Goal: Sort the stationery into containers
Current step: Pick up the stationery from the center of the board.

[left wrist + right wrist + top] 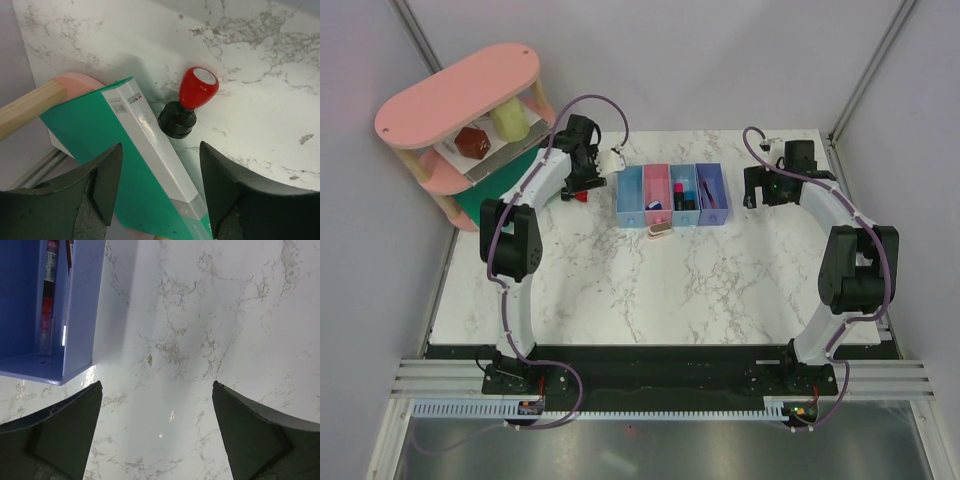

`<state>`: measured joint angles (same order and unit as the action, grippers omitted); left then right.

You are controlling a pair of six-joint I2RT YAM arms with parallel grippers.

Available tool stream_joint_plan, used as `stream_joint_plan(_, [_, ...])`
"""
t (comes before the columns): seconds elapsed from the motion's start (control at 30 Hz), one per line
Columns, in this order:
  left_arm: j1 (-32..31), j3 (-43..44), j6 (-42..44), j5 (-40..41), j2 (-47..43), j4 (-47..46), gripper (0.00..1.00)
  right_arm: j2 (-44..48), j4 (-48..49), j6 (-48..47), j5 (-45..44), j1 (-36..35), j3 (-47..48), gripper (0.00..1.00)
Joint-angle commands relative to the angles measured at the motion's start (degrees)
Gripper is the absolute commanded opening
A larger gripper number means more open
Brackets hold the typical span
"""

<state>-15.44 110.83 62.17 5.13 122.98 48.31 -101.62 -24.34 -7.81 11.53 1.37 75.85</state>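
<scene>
A small stamp with a red knob and black base (192,100) lies on its side on the marble, against the edge of the green board (95,145). My left gripper (160,185) hangs open just short of it, over the board's pale edge, holding nothing. From above, the left gripper (577,188) sits left of the four containers (672,222), with the red piece (581,198) at its tips. A beige stapler-like block (659,229) lies in front of the pink bin. My right gripper (157,435) stands wide open over bare marble, right of the violet bin (80,315), which holds a pen (47,295).
The pink oval tiered shelf (460,95) stands at the back left, its wooden post (30,107) and pink base (75,80) close beside the left gripper. The bins hold a black marker with a red cap (678,195) and small pieces. White walls enclose the table.
</scene>
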Motion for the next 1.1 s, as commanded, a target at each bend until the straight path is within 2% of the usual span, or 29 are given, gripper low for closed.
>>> stream_joint_plan(0.0, [1.4, -1.4, 7.5, 1.3, 0.2, -0.2, 0.70, 2.8, 1.2, 0.7, 1.1, 0.1, -0.5, 0.98])
stream_joint_plan(0.43, [3.3, -2.8, 13.4, 3.2, 4.2, -0.2, 0.71, 3.9, 1.1, 1.6, 2.3, 0.1, -0.4, 0.98])
stream_joint_plan(1.07, [4.7, -0.4, 13.3, 1.6, 10.6, -0.2, 0.70, 4.4, 0.7, 2.4, 3.1, 0.0, 0.4, 0.98])
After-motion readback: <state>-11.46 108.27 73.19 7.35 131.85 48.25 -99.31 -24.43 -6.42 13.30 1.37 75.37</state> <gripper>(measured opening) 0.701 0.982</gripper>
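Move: The red-and-black stamp lies about 5 cm to the left hand's left, only 1 cm or so ahead and some 10 cm below it. The green-and-white book is right beside the stamp, its middle roughly 12 cm farther left and 2 cm farther out. The divided box's middle is about 14 cm to the left hand's right, 1 cm ahead. From the right hand, the stamp is roughly 34 cm left, 5 cm ahead and 9 cm below. With fingers held open, the left hand first slides leftwards, away from the divided box and over to the stamp, about 4 cm while already easing down. It then drops almost straight onto the stamp's place, sinking nearly 9 cm in all as the wrist tips some 10 degrees steeper and its left side rises a little, bringing the fingertips close around the black base without closing. ##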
